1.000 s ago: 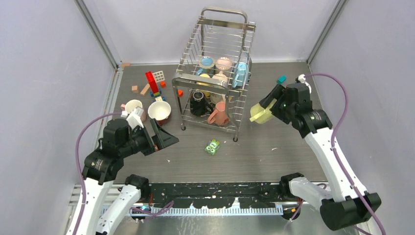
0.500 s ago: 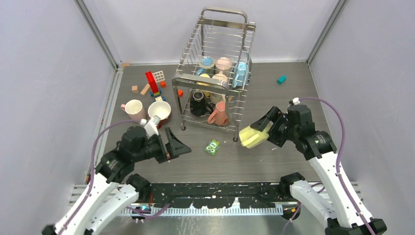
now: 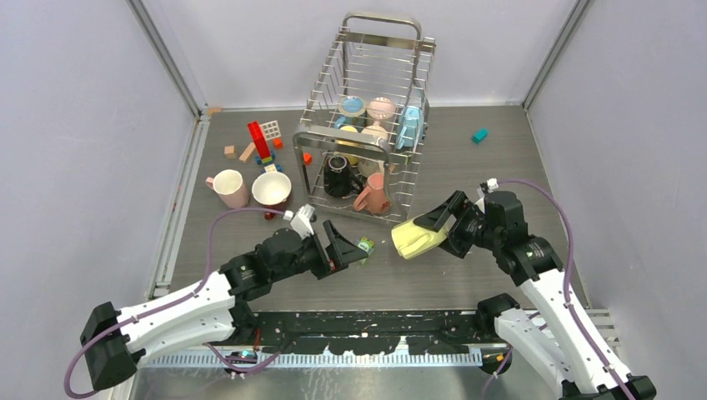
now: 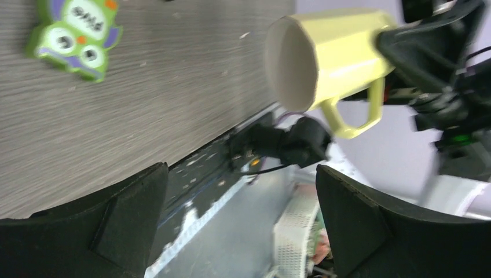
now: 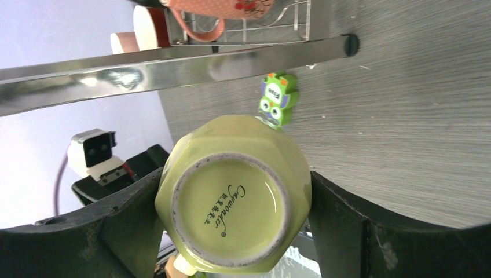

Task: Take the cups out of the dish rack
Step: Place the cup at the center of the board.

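A yellow cup (image 3: 410, 239) hangs on its side above the table's front middle, with my right gripper (image 3: 430, 236) shut on it. In the right wrist view its base (image 5: 230, 204) fills the gap between both fingers. The left wrist view has its mouth and handle (image 4: 329, 55) facing me. My left gripper (image 3: 348, 248) stands open and empty just left of the cup, apart from it. The dish rack (image 3: 382, 16) stands behind, with a black cup (image 3: 338, 176), a salmon cup (image 3: 373, 197), a light blue cup (image 3: 408, 125) and others inside. A pink cup (image 3: 227, 186) and a dark red cup (image 3: 272, 190) stand on the table at left.
A green packet (image 3: 364, 245) lies on the table beside my left gripper's fingers, also in the left wrist view (image 4: 75, 35) and left of the cup (image 5: 278, 98). Toy blocks (image 3: 260, 140) lie left of the rack. A teal block (image 3: 478, 135) sits at far right.
My right arm has carried the yellow cup from beside the rack's right side down to the front middle. My left arm has swung right from the table's cups to just left of it.
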You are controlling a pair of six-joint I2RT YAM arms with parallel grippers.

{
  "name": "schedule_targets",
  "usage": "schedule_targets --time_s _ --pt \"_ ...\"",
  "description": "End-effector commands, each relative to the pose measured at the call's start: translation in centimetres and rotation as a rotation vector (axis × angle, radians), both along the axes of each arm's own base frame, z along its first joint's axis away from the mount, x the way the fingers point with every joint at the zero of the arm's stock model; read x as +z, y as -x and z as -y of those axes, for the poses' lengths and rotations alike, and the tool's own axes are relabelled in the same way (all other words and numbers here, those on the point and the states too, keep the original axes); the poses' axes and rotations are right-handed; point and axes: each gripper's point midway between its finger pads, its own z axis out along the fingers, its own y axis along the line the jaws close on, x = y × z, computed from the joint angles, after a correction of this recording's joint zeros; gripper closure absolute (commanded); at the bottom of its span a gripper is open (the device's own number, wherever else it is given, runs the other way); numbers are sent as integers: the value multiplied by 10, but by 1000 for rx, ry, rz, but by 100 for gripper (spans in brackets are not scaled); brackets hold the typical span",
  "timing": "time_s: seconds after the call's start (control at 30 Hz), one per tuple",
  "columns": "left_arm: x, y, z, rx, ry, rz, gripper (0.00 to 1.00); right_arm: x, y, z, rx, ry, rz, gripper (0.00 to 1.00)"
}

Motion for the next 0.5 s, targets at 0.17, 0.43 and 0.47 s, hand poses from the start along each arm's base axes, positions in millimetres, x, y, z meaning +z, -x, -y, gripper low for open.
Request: schedule_targets --time_s 0.17,0.43,0.47 --pt "73 -28 31 83 442 12 11 55 -3 -45 100 -231 188 82" --pt "79 -36 34 80 525 -24 26 55 5 -76 156 -299 219 82" --pt "80 -36 34 78 535 -30 29 56 5 -79 162 -309 221 82"
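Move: The yellow cup, held sideways by the right hand with its mouth towards the left gripper, has its middle about 16 cm to the left hand's right, 6 cm ahead and slightly higher. The green owl block lies some 6 cm ahead of the left hand, 2 cm right, 16 cm below; the coral mug in the rack is roughly 19 cm ahead, 4 cm right, 12 cm below. From the right hand, the left gripper is about 18 cm left, 4 cm back and 2 cm lower. Still gripping the yellow cup near its base, the right hand carries it about 6 cm left and a little back towards the left gripper, turning slightly counter-clockwise. The left hand rises about 4 cm while going forward and right towards the cup's mouth, its fingers tipping up some 20 degrees towards level and narrowing by about a quarter; whether they touch the rim can't be seen. ##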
